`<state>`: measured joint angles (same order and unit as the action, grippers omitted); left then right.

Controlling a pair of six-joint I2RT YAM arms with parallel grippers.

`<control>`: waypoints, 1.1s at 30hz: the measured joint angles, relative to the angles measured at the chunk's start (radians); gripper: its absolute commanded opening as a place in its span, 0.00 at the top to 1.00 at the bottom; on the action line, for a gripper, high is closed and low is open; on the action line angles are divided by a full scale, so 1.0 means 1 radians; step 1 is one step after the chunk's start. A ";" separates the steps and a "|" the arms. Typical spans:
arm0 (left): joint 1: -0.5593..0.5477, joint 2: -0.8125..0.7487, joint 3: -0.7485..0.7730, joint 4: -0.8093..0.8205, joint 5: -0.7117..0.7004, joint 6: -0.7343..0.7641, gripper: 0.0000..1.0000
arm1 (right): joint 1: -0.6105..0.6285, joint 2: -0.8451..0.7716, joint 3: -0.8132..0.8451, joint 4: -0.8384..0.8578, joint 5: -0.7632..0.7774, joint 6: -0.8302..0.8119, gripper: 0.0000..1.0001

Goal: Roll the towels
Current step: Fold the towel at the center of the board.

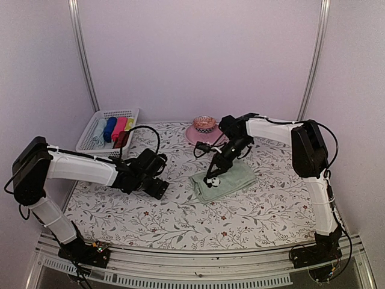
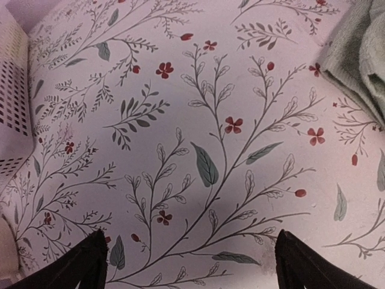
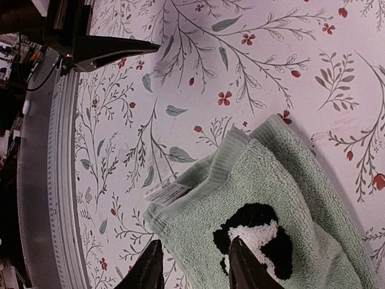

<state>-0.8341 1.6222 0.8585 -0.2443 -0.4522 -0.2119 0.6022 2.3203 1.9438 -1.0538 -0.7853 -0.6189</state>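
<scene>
The pale sage green towel [image 1: 233, 179] lies folded on the floral cover, right of centre. Its black-and-white motif [image 3: 255, 235] and a white label [image 3: 165, 192] show near the corner. My right gripper [image 1: 212, 178] hovers over that corner. In the right wrist view the right gripper [image 3: 194, 271] is open, one finger off the towel's edge and the other over the motif, with the edge between them unpinched. My left gripper [image 1: 157, 184] is low over the bare cover to the left. Its fingers [image 2: 81, 265] stand wide apart around nothing. The towel's edge [image 2: 361, 54] shows at top right there. A dark red cloth [image 1: 122, 139] sits at the basket's near corner.
A white basket [image 1: 90, 135] at the back left holds several rolled towels in blue, pink and yellow. Its wall [image 2: 12, 108] fills the left edge of the left wrist view. A pink dish [image 1: 204, 133] with a patterned item stands at the back centre, just behind the right arm.
</scene>
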 measured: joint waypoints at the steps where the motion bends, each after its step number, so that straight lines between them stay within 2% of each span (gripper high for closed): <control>1: -0.003 0.001 0.002 0.000 0.000 0.000 0.03 | 0.000 0.000 0.000 0.000 -0.006 -0.003 0.61; 3: -0.007 0.002 0.008 0.002 0.011 -0.002 0.03 | 0.000 0.000 0.000 0.000 -0.011 -0.007 0.62; 9: -0.009 0.001 0.037 0.065 0.129 -0.010 0.03 | -0.028 -0.009 -0.012 0.024 -0.011 -0.010 0.77; 15: 0.005 0.050 0.174 0.158 0.302 -0.031 0.14 | -0.148 -0.082 -0.133 0.086 0.013 -0.005 0.88; 19: 0.010 0.175 0.317 0.204 0.393 -0.038 0.33 | -0.227 -0.123 -0.228 0.119 0.040 -0.010 0.91; 22: 0.011 0.259 0.395 0.209 0.444 -0.036 0.43 | -0.265 -0.158 -0.310 0.130 0.066 -0.015 0.93; 27: 0.012 0.377 0.475 0.204 0.515 -0.031 0.70 | -0.278 -0.216 -0.441 0.134 0.092 -0.033 0.94; 30: 0.012 0.423 0.487 0.188 0.530 -0.024 0.77 | -0.294 -0.225 -0.475 0.135 0.098 -0.036 0.94; 33: 0.012 0.455 0.494 0.159 0.531 -0.018 0.79 | -0.317 -0.225 -0.486 0.138 0.104 -0.037 0.94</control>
<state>-0.8219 2.0777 1.3529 -0.0853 0.0788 -0.2298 0.2855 2.0953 1.4578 -0.9157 -0.6815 -0.6556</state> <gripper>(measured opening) 0.228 0.062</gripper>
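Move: The towel's left, panda-marked end lies about 17 cm to the left hand's right, 4 cm ahead and some 3 cm below. The towel's right end lies roughly 17 cm to the right hand's right, 2 cm ahead and 5 cm below. The panda patch is almost straight beneath the right hand, 5 cm down; the pink plate stands about 20 cm ahead of that hand and 2 cm left. Closing, both hands sweep some 17 cm right, left towards the towel's panda end, right down towards its other end. ##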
